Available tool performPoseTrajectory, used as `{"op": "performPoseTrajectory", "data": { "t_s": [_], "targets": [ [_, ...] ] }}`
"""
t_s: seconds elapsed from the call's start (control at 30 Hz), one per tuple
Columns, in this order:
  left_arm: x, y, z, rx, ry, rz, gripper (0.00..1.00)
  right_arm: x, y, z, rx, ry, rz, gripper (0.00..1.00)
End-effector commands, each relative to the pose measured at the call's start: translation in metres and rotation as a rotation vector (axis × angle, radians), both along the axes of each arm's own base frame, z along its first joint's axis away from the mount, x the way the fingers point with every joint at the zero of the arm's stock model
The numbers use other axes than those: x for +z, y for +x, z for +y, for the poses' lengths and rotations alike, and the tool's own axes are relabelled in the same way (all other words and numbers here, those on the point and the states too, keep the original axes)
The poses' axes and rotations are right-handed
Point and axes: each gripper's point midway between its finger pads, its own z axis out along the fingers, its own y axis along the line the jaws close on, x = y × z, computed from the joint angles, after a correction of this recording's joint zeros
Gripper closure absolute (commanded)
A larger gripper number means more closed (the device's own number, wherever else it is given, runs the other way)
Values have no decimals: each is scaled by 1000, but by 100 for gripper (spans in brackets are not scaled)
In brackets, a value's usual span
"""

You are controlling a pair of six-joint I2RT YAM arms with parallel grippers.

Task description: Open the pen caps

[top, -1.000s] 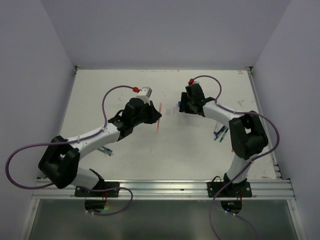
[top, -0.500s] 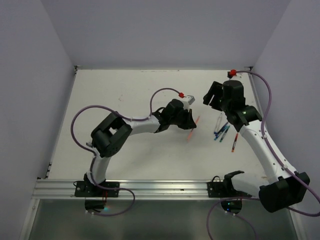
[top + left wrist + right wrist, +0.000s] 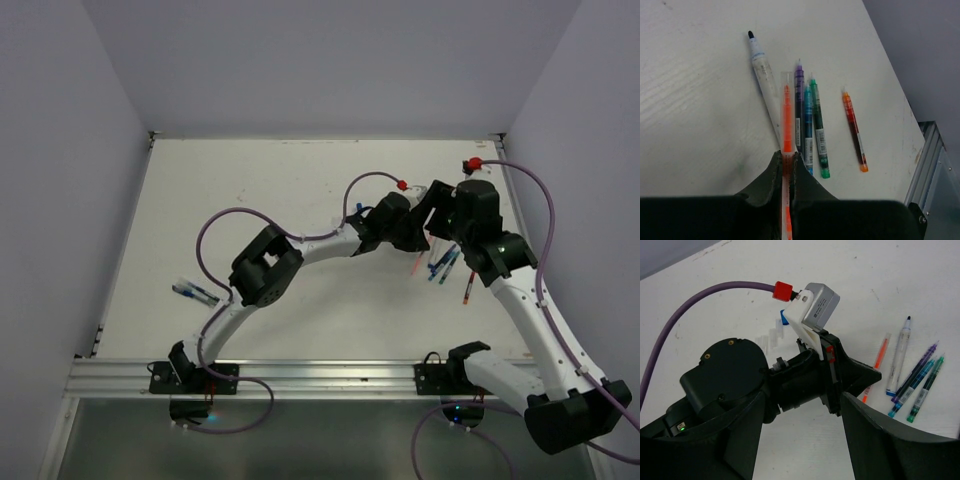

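Observation:
My left gripper (image 3: 785, 159) is shut on an orange pen (image 3: 787, 117), whose far end points out between a white marker (image 3: 762, 75) and a purple pen (image 3: 799, 97). In the top view the left gripper (image 3: 412, 240) has reached to the right side of the table, with the orange pen (image 3: 418, 263) sticking out below it. My right gripper (image 3: 800, 440) stands open just above the left arm's wrist, nothing between its fingers. Small pen caps (image 3: 773, 333), pale ones and a blue one (image 3: 784, 319), lie on the table behind that wrist.
Purple, teal (image 3: 808, 127) and green (image 3: 818, 127) pens lie side by side near the right table edge. A red pen (image 3: 854, 131) lies apart, closer to the edge. More pens (image 3: 196, 293) lie at the near left. The two arms overlap closely at the right.
The left arm swung from the table's middle to the right with the orange pen, up to the row of pens. The right gripper opened wider and pulled back right.

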Motion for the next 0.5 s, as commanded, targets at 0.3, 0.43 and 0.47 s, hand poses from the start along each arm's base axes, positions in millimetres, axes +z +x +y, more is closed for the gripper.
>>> {"op": "performPoseTrajectory", "data": {
  "t_s": [0.3,0.43,0.47],
  "targets": [
    [-35,6,-12,88,65,107,91,14,-9,-7,-19,2,-55,34],
    [-33,2,-13,62,52,105,75,10,-6,-6,-17,-1,-43,34],
    [-32,1,-12,57,50,101,72,10,-6,-5,-15,-1,-43,34]
  ]
}}
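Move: The orange pen is held in the left hand, and its resting place is the bare table about 5 cm below that hand and some 1 cm back. The white marker lies about 3 cm to the left hand's right and 1 cm ahead. The purple pen is about 4 cm to the right and 3 cm back, the green pen 6 cm right and 5 cm back, both at table height. From the right hand, the resting place is roughly 22 cm down, 1 cm ahead and 3 cm right. The orange pen, still pinched at the start, is lowered about 4 cm by the left hand, with barely a centimetre of forward drift, onto the free strip of table just left of the white marker. There the hand stops and holds its place while the fingers part slightly, to roughly a fifth open, letting go of the pen. ##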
